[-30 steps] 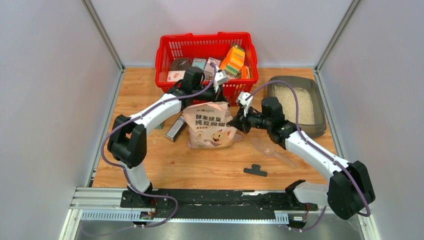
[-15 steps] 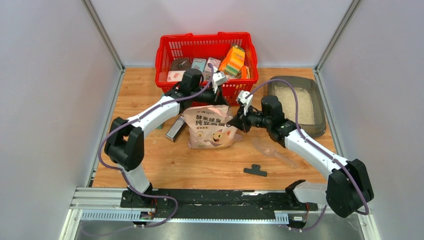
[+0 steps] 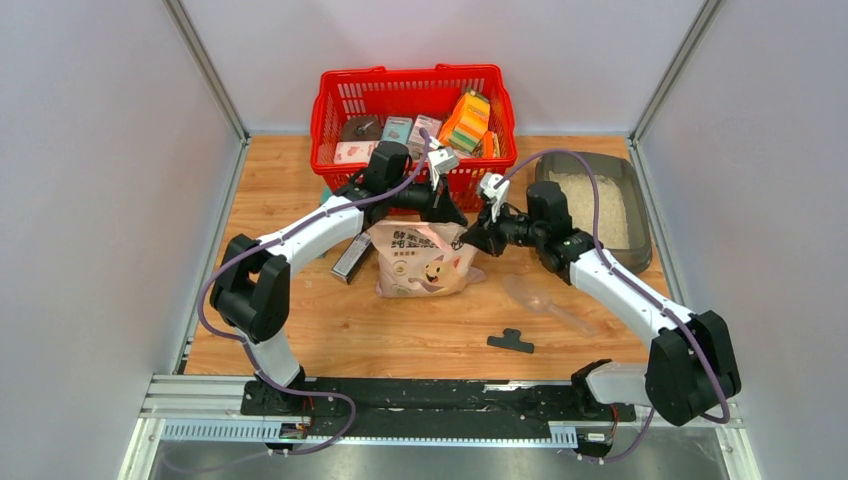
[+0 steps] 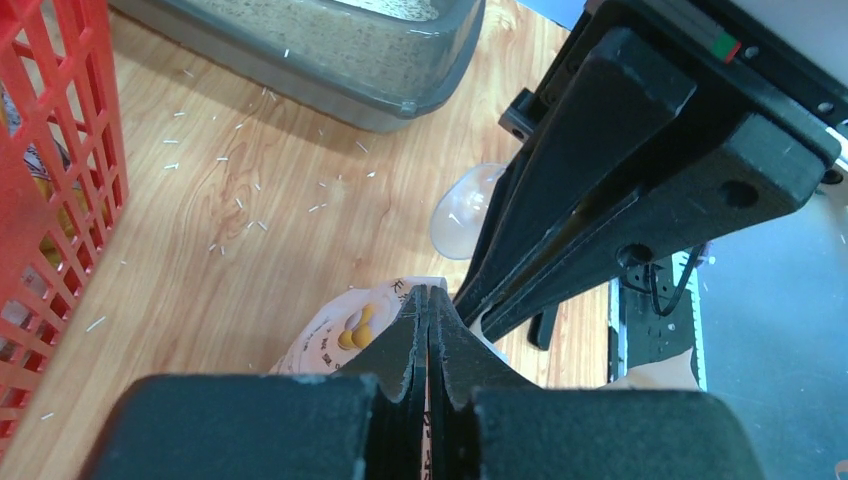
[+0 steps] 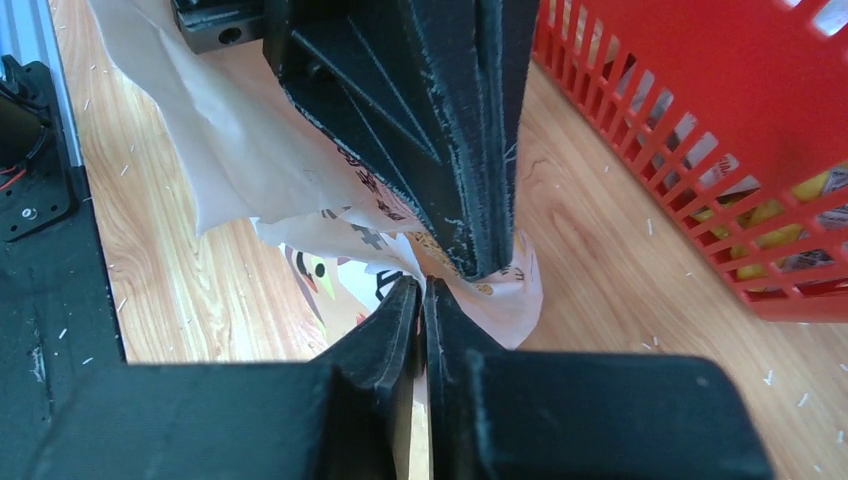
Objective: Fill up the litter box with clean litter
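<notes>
The grey litter box sits at the back right with pale clean litter in it; its wall also shows in the left wrist view. A pinkish litter bag with a cartoon cat stands mid-table. My left gripper is shut on the bag's top edge, its jaws pressed together. My right gripper pinches the bag's top right corner; its jaws stand a sliver apart with bag film between them. The two grippers nearly touch.
A red basket of goods stands at the back, just behind both grippers. A clear scoop and a black clip lie on the wood right of the bag. Stray grains dot the table. A dark box lies left of the bag.
The left gripper has moved slightly nearer, and the bag's top has come down with it. The right wrist has shifted toward the back. The right jaws have eased very slightly.
</notes>
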Robot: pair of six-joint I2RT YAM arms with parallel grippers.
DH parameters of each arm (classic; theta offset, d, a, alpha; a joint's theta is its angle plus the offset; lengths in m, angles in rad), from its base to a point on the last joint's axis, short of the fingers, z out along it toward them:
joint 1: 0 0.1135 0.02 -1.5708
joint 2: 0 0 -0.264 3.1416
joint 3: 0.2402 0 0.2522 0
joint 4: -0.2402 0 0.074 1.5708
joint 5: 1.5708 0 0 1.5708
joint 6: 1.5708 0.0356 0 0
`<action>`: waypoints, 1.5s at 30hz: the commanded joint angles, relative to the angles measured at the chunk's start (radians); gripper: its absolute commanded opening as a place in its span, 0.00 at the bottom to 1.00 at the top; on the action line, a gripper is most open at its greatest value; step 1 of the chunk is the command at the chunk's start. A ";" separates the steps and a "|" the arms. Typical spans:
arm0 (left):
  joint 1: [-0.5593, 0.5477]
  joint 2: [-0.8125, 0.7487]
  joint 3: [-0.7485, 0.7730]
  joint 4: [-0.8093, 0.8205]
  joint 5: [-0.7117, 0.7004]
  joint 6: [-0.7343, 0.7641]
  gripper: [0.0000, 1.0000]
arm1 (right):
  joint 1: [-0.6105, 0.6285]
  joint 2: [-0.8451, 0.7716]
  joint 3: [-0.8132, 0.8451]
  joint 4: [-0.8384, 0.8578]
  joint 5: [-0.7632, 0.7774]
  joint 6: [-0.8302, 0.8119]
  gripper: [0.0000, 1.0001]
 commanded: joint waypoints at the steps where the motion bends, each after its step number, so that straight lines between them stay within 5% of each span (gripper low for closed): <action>1: -0.009 0.001 -0.002 0.024 0.037 -0.021 0.00 | -0.026 -0.008 0.065 -0.008 0.001 -0.092 0.10; 17: -0.008 0.004 0.023 -0.012 0.020 -0.008 0.00 | -0.026 0.008 0.045 -0.012 0.038 -0.159 0.54; 35: 0.007 0.007 0.053 -0.061 0.060 -0.008 0.00 | -0.060 0.126 0.122 0.043 -0.169 -0.178 0.67; 45: 0.014 0.024 0.087 -0.091 0.049 0.003 0.00 | -0.088 0.130 0.124 0.037 -0.163 -0.227 0.69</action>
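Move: The litter bag's loose right rim lies right at the right fingertips, about 1 cm ahead and 1 cm below; the bag's body is some 8 cm left of that hand, 2 cm back and 9 cm lower. From the same hand, the clear scoop lies about 17 cm right and 7 cm back, and the red basket about 23 cm ahead and 10 cm left. From the left hand the rim is roughly 2 cm back and 3 cm below. Open the right gripper from nearly shut to about two-thirds, letting go of the bag's rim so the jaws straddle its right corner. As they spread, ease that hand about 2 cm forward and slightly down, turning it some 10 degrees counter-clockwise. Hold the left gripper in place, still shut on the rim. ##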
